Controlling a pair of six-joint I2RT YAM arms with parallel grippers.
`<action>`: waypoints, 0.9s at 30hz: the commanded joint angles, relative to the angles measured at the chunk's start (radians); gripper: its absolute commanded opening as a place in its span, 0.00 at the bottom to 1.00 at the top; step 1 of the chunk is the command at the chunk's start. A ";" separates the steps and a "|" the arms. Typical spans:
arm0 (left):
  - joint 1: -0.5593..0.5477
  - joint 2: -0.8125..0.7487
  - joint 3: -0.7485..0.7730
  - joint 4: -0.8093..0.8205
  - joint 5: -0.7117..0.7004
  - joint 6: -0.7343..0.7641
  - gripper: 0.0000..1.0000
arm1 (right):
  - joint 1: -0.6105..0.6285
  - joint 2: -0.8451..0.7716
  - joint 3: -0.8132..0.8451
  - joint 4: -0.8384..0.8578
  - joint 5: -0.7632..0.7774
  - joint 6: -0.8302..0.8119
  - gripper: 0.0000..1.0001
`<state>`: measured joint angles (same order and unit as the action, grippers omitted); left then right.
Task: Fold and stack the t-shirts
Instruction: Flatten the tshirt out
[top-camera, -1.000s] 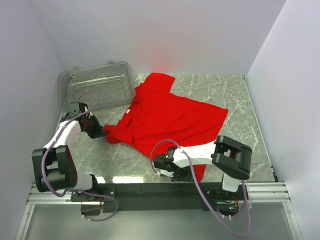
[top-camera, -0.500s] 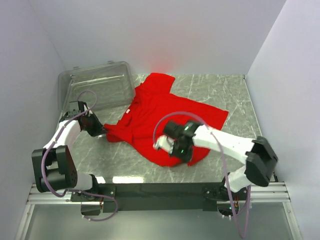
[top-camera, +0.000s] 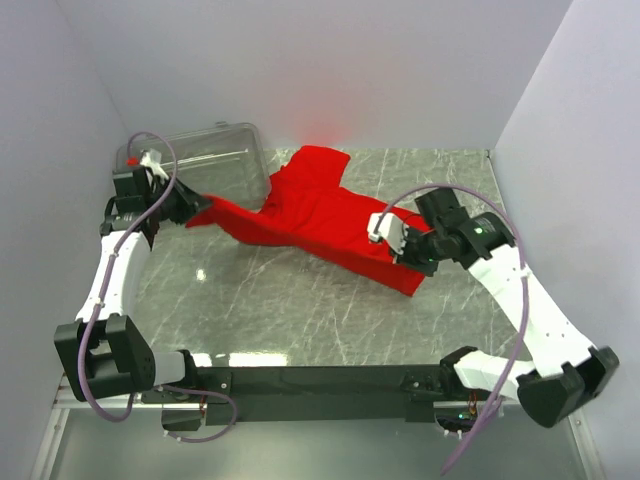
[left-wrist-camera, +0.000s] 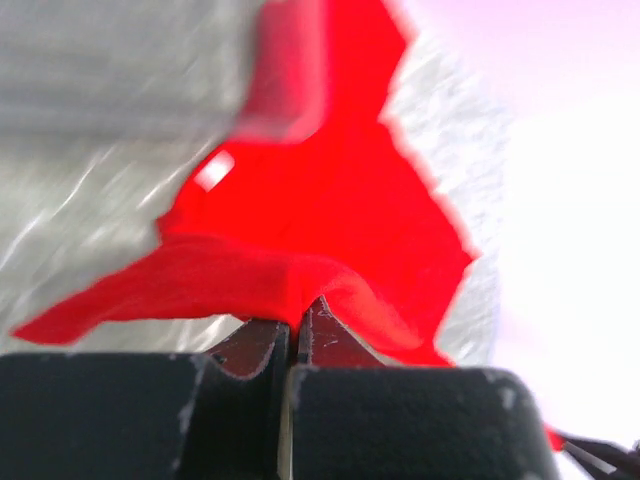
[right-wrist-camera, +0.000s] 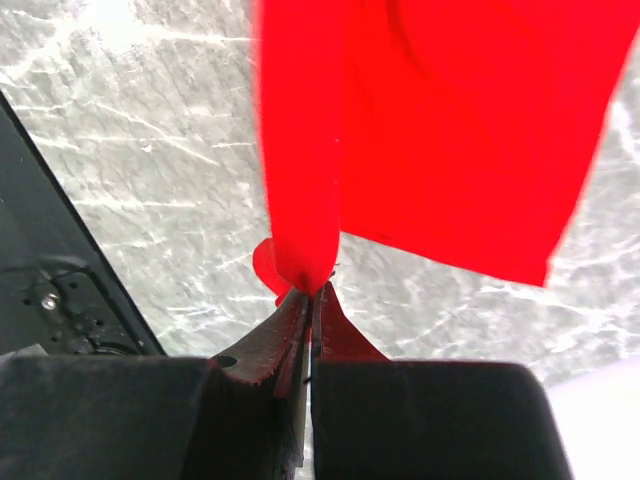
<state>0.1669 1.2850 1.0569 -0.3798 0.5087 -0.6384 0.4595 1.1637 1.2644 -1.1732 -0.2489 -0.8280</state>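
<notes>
The red t-shirt (top-camera: 310, 215) hangs stretched between my two grippers above the marble table, its far part still resting near the back. My left gripper (top-camera: 190, 207) is shut on the shirt's left end, raised next to the clear bin. In the left wrist view the cloth (left-wrist-camera: 330, 200) runs out from the shut jaws of that gripper (left-wrist-camera: 294, 318). My right gripper (top-camera: 412, 248) is shut on the shirt's right end. In the right wrist view the cloth (right-wrist-camera: 450, 120) hangs from the shut jaws of that gripper (right-wrist-camera: 313, 290).
A clear plastic bin (top-camera: 195, 165) stands at the back left, close behind my left gripper. White walls close in the table at the left, back and right. The black rail (top-camera: 320, 380) with the arm bases runs along the near edge.
Both arms have lifted and drawn apart. The left gripper rose toward the bin, the right swung from the near edge toward the back, pulling the shirt off the table into a taut band.
</notes>
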 joint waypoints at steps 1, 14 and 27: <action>0.002 -0.039 0.067 0.220 0.065 -0.133 0.01 | -0.022 -0.065 0.056 -0.052 -0.056 -0.112 0.00; -0.099 -0.033 0.434 0.573 0.070 -0.274 0.01 | -0.142 -0.088 0.634 0.134 0.053 -0.017 0.00; -0.102 -0.015 0.844 0.657 -0.019 -0.221 0.01 | -0.140 0.011 1.156 0.280 0.086 0.087 0.00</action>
<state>0.0677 1.2846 1.8328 0.1898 0.5289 -0.8776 0.3225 1.1362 2.3383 -0.9802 -0.1940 -0.7887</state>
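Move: Some 10 cm ahead of the left hand, 26 cm to its right and 20 cm below lies the middle of the t-shirt's still-flat part; both hands already hold corners of the raised near edge. The sleeve lies about 12 cm beyond that middle, and the clear bin sits 16 cm ahead of the left hand, 5 cm left and well below. From the right hand, the t-shirt's middle is roughly 22 cm ahead, 15 cm left and 19 cm down. Sweeping almost straight up together, both hands carry their pinched corners some 40 to 45 cm higher, away from the table. Each starts with a few centimetres forward, then draws back, drifting about 5 cm right, while the wrists tip the fingers upward by around 70 degrees. The grips stay shut. ##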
